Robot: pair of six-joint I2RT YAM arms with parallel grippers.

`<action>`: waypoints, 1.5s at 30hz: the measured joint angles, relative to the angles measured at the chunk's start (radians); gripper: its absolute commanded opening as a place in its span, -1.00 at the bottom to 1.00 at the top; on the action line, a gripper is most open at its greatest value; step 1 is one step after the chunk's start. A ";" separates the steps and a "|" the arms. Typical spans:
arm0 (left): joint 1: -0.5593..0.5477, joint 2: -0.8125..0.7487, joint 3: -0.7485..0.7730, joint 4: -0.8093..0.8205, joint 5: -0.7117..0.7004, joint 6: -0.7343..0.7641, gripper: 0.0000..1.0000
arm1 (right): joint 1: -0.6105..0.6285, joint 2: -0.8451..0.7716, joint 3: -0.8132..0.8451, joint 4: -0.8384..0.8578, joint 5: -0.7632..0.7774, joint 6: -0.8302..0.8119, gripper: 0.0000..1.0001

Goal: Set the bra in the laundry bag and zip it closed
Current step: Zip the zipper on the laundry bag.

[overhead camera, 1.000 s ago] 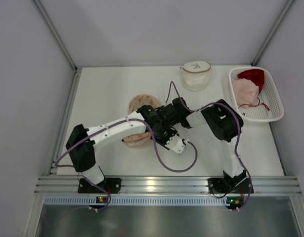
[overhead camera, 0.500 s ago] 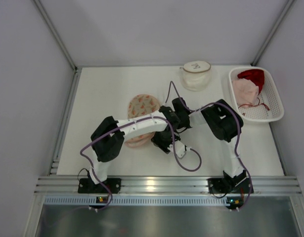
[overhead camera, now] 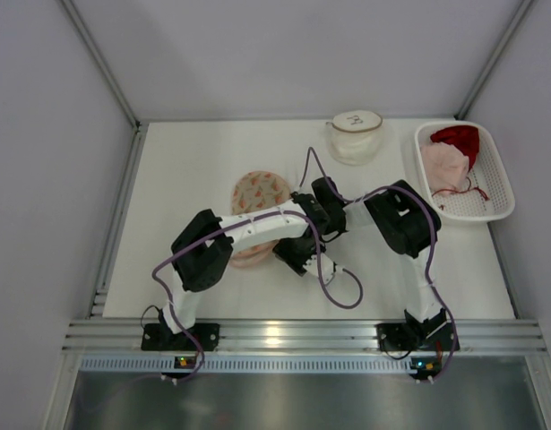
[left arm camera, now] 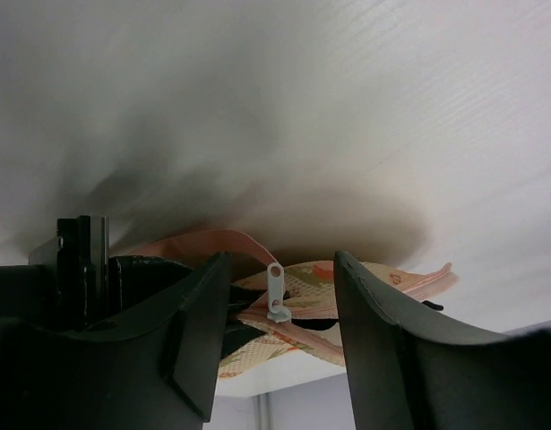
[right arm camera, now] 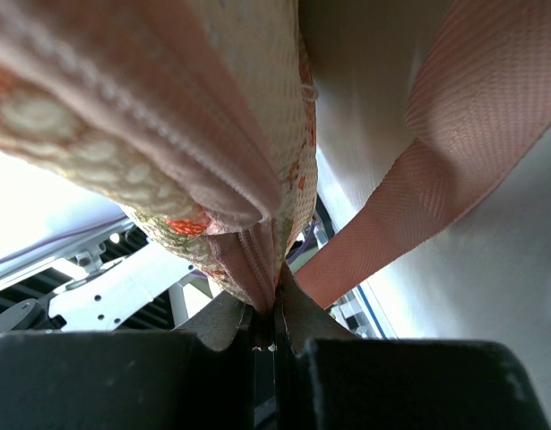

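Note:
The round floral pink laundry bag [overhead camera: 259, 190] lies on the white table, partly under both arms. My left gripper [overhead camera: 291, 253] is open at the bag's near right edge. In the left wrist view the white zipper pull [left arm camera: 277, 292] hangs between its open jaws, untouched, in front of the bag's zipper edge [left arm camera: 365, 279]. My right gripper [overhead camera: 305, 209] is shut on the bag's zipper edge [right arm camera: 257, 260], with the bag's pink strap [right arm camera: 436, 152] beside it. The bra cannot be made out in any view.
A white basket [overhead camera: 499, 170] with red and pink garments stands at the back right. A round white mesh bag [overhead camera: 354, 134] sits at the back centre. A purple cable loop [overhead camera: 338, 291] lies in front of the grippers.
The left arm's elbow has swung right and towards the middle, uncovering more of the bag. The left gripper has stayed at the bag's near right edge. The right gripper has kept its hold.

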 measured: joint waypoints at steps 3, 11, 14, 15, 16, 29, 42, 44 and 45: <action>0.001 0.011 0.000 0.000 -0.018 -0.005 -0.07 | 0.000 0.000 0.000 -0.001 0.000 -0.002 -1.00; 0.008 0.035 0.000 -0.003 -0.061 -0.009 -0.83 | 0.000 0.000 0.000 -0.005 0.000 -0.009 -1.00; 0.008 0.035 0.000 -0.004 -0.061 -0.008 -1.00 | 0.000 0.000 0.000 -0.005 0.000 -0.010 -1.00; 0.008 0.035 0.000 -0.005 -0.062 -0.007 -1.00 | 0.000 0.000 0.000 -0.006 0.001 -0.010 -1.00; 0.008 0.035 0.000 -0.005 -0.061 -0.007 -1.00 | 0.000 0.000 0.000 -0.006 0.001 -0.011 -1.00; -0.009 -0.038 -0.090 0.024 -0.034 -0.007 -1.00 | -0.001 0.000 0.012 -0.042 -0.006 -0.037 -1.00; -0.061 -0.129 -0.212 0.002 0.048 -0.057 -1.00 | -0.038 0.009 0.055 -0.142 -0.056 -0.106 -1.00; -0.063 -0.145 -0.239 0.003 0.056 -0.063 -1.00 | -0.051 0.011 0.069 -0.184 -0.061 -0.135 -1.00; -0.063 -0.151 -0.251 0.004 0.059 -0.064 -1.00 | -0.059 0.013 0.080 -0.208 -0.064 -0.154 -1.00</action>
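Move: The zip pull hangs almost between the left hand's open fingertips, about 1 cm ahead, 1 cm to the left and 1 cm below. The bag end pinched by the right hand is roughly 3 cm ahead of the left hand, 1 cm to its right and 2 cm lower; the laundry bag's middle is some 9 cm ahead, 7 cm left and 4 cm down. From the right hand, the pull lies about 2 cm back, level sideways and 1 cm lower. The zip pull is taken by the left hand, which eases about 1 cm forward, left and down as its fingers shut fully on it, then draws back towards the base by some 7 cm and left by about 3 cm, away from the right hand, still pointing down. The right hand keeps the bag end pinched, shifting about 2 cm right and forward only late on. ##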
